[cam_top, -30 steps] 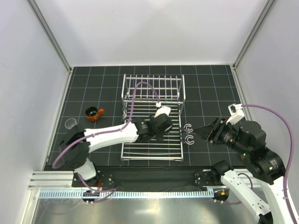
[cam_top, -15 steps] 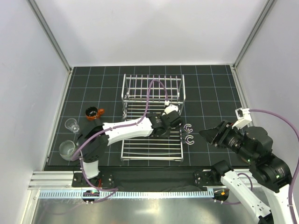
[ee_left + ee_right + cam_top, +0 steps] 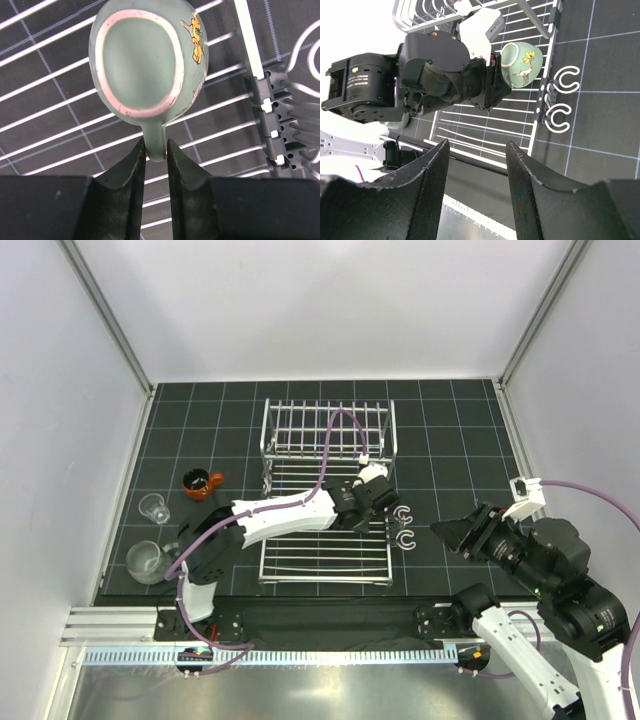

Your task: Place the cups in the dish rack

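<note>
The mint-green mug lies on the rods of the silver dish rack, near its right edge. My left gripper is opening around the mug's handle, one finger on each side of it. The right wrist view shows that mug just beyond the left wrist. My right gripper hovers open and empty to the right of the rack. The orange-brown mug, the small clear glass and a pale round cup stand on the mat left of the rack.
Two white C-shaped hooks hang off the rack's right side, between the rack and my right gripper. White walls close in the black gridded mat on three sides. The left arm stretches across the rack's base.
My left arm has reached further right across the rack with the mug, uncovering the cups on the left. My right gripper has drifted slightly right and to the front.
</note>
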`<action>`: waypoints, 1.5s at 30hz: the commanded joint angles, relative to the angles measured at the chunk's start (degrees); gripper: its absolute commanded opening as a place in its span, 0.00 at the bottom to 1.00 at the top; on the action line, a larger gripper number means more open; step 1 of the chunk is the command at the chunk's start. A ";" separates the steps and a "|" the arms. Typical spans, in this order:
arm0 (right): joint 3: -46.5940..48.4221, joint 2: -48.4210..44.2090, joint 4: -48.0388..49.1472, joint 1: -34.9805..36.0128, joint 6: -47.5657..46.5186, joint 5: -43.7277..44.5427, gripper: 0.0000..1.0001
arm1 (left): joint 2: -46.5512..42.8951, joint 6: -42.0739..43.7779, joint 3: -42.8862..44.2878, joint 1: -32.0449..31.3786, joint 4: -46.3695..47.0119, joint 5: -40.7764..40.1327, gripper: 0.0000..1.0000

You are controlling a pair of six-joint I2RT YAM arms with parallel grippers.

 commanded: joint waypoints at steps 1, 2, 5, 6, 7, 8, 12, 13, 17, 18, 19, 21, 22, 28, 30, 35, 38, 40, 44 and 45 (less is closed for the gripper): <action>0.92 -0.75 0.14 0.38 -0.10 1.19 0.51 | 0.22 -1.19 1.19 -0.28 0.24 -2.11 0.22; 0.84 -0.84 0.05 0.29 -0.10 1.27 0.51 | -0.13 -1.37 0.84 -0.28 0.33 -2.11 0.22; 0.84 -0.84 -0.30 0.29 -0.18 1.27 0.51 | -3.55 -1.90 -1.97 -0.37 2.17 -1.67 0.31; 0.84 -0.93 -0.30 0.38 -0.27 1.36 0.51 | -5.74 -2.16 -2.76 -0.37 2.61 -0.97 0.37; 0.75 -0.93 -0.30 0.29 -0.44 1.45 0.51 | -6.71 -2.25 -3.99 -0.46 2.97 -0.36 0.41; 0.57 -0.84 -0.04 0.29 -0.45 1.45 0.51 | -7.68 -2.43 -4.52 -0.37 3.23 0.17 0.44; -0.13 -0.84 0.40 0.38 -0.53 0.84 0.52 | -13.30 -2.25 -6.72 -0.72 3.15 1.84 0.54; -0.48 -0.93 0.58 0.38 -0.45 0.40 0.51 | -16.01 -2.25 -7.24 -0.81 3.15 1.93 0.54; -1.54 -1.01 1.19 0.38 -1.15 -0.74 0.52 | -23.50 -2.34 -10.41 -1.07 3.06 2.98 0.55; -1.71 -0.93 1.11 0.29 -1.85 -1.09 0.54 | -25.16 -1.91 -11.98 -1.16 3.06 3.42 0.56; -1.80 -0.58 1.19 0.29 -2.20 -1.27 0.54 | -26.57 -1.73 -12.78 -1.16 2.88 3.60 0.56; -1.98 -0.40 1.11 0.29 -3.25 -1.89 0.55 | -30.97 -1.11 -14.63 -1.16 1.31 2.99 0.56; -1.80 -0.14 1.10 0.29 -3.52 -2.06 0.55 | -32.46 -0.76 -14.98 -1.16 -0.79 2.55 0.56; -1.71 0.92 1.81 0.38 -5.19 -4.17 0.57 | -43.10 -0.32 -12.00 5.67 -12.21 -1.86 0.56; -1.89 0.92 2.24 0.29 -5.28 -5.31 0.58 | -45.30 0.99 -9.46 12.06 -13.55 0.87 0.59; -2.15 0.92 2.86 0.29 -4.93 -6.28 0.59 | -48.47 6.70 -4.10 26.41 -15.22 6.41 0.63; -2.24 1.27 2.34 0.38 -4.84 -6.90 0.59 | -47.86 9.16 -0.58 34.94 -16.54 6.15 0.71; -1.71 2.67 0.15 0.38 -5.28 -5.85 0.59 | -46.46 9.52 0.22 43.28 -17.15 10.26 0.73; -1.10 8.03 -3.90 0.38 -7.12 -2.78 0.71 | -43.38 8.56 -0.39 54.28 -16.99 15.02 0.76; -1.27 9.78 -4.25 0.29 -7.04 -2.33 0.74 | -42.68 7.95 -1.18 57.69 -15.50 15.90 0.77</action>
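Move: The orange cup lies about 34 cm left of the left hand, some 8 cm ahead and 4 cm lower. The green cup, upside down on the rack, sits about 5 cm straight ahead, its handle between the fingertips. Near the orange cup, the small clear glass stands about 43 cm left of the hand and 4 cm ahead. From the right hand, the orange cup is roughly 49 cm left, 18 cm ahead and 25 cm below. Left hand opens off the green cup's handle, lifts, then sweeps about 33 cm left towards the orange cup. ##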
